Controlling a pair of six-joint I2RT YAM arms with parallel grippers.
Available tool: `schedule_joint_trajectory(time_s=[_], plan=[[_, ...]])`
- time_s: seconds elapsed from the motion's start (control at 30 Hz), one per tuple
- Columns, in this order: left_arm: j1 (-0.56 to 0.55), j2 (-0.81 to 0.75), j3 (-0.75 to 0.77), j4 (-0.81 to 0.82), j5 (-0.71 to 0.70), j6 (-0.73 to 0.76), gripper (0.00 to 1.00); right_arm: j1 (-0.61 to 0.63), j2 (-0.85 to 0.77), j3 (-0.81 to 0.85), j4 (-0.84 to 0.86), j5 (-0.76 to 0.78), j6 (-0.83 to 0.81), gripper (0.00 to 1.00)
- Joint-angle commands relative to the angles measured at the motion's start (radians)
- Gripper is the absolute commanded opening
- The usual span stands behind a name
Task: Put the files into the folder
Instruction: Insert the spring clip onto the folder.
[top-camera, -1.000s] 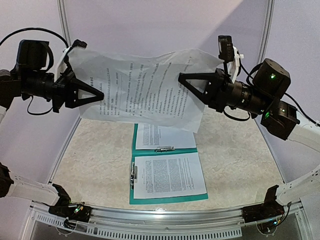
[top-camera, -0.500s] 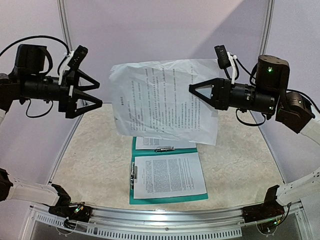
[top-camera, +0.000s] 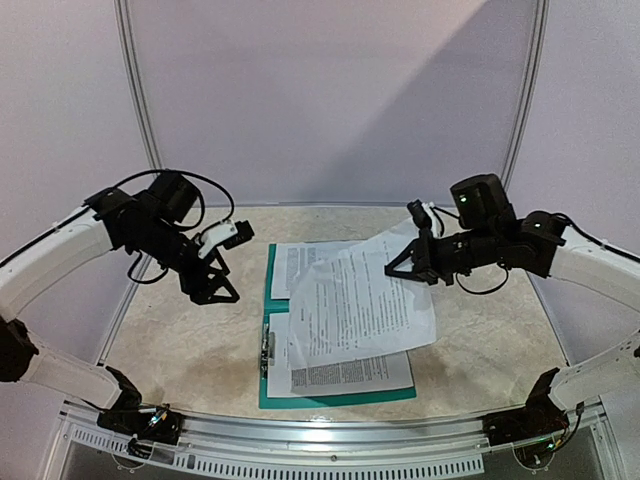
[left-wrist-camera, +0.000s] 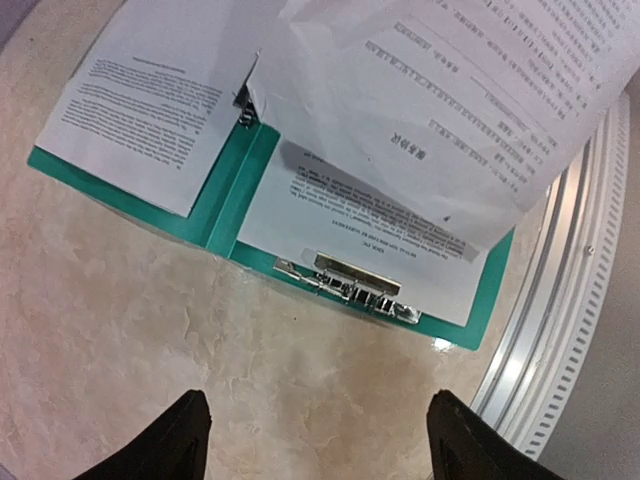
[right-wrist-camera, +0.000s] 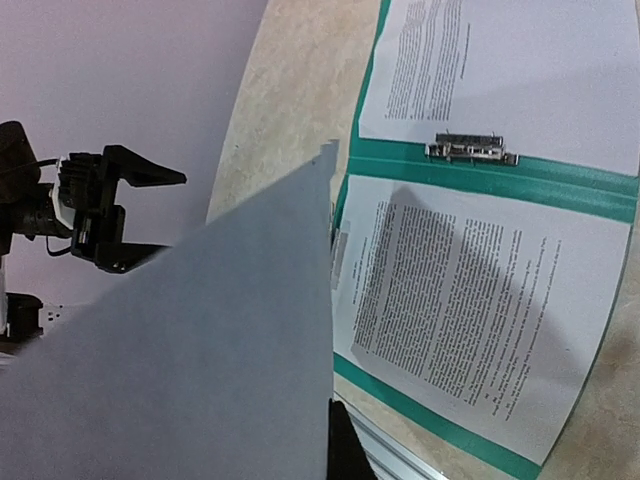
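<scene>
The teal folder (top-camera: 340, 396) lies open on the table with a printed file on each half (top-camera: 293, 266) (top-camera: 352, 374). One more of the files (top-camera: 360, 305) hangs slanted over it, its far right edge pinched in my shut right gripper (top-camera: 392, 268). In the right wrist view this file's blank back (right-wrist-camera: 200, 350) hides most of my right gripper (right-wrist-camera: 338, 440). My left gripper (top-camera: 228, 285) stands open and empty, left of the folder and well above the table. The left wrist view looks past the left gripper (left-wrist-camera: 320, 440) to the folder's edge (left-wrist-camera: 235, 190) and its metal clip (left-wrist-camera: 355, 280).
The marbled tabletop (top-camera: 190, 340) is bordered by a metal rail (top-camera: 330, 440) at the near edge. White walls close in behind and at both sides. A second clip (right-wrist-camera: 470, 148) sits near the folder's spine (right-wrist-camera: 480, 175).
My left gripper let go of the sheet, opened, and dropped down to the left of the folder. The right arm lowered the sheet from mid-air to just over the folder.
</scene>
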Motion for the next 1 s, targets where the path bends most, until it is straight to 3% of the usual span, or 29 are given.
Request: schedule_joint_trajectory(time_s=[0.0,0.23,0.43,0.63,0.97], plan=[[0.005,0.056,-0.048,0.042,-0.009,0.058,0.75,-0.021,0.082,-0.024,0.103,-0.147,0.048,0.00],[0.008,0.111,-0.136,0.145,0.047,-0.035,0.65,-0.063,0.198,-0.106,0.239,-0.234,0.088,0.00],[0.017,0.220,-0.163,0.156,0.143,-0.109,0.59,-0.090,0.228,-0.143,0.217,-0.194,0.075,0.00],[0.051,0.379,-0.143,0.152,0.255,-0.164,0.49,-0.092,0.284,-0.222,0.398,-0.210,0.149,0.00],[0.067,0.430,-0.159,0.169,0.269,-0.161,0.48,-0.091,0.398,-0.234,0.527,-0.226,0.179,0.00]])
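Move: The clip on the near panel's left edge lies about 4 cm back of the empty left hand, 6 cm to its right and some 19 cm below. From that same hand, the middle clip is around 8 cm ahead and 18 cm right, and the near page 4 cm back and 20 cm right. The right hand already holds the loose sheet; for it the near clip is about 25 cm left, 4 cm back and 24 cm down. The right hand keeps its pinch on the loose sheet and lowers it some 14 cm over the near page, easing a little forward and left, with the fingertips tipping further down. Alongside it the left hand sinks steeply towards the near clip, levelling off just above and to the left of it, while its wrist swings the fingertips down and back about 30 degrees and its still empty fingers close partway. ##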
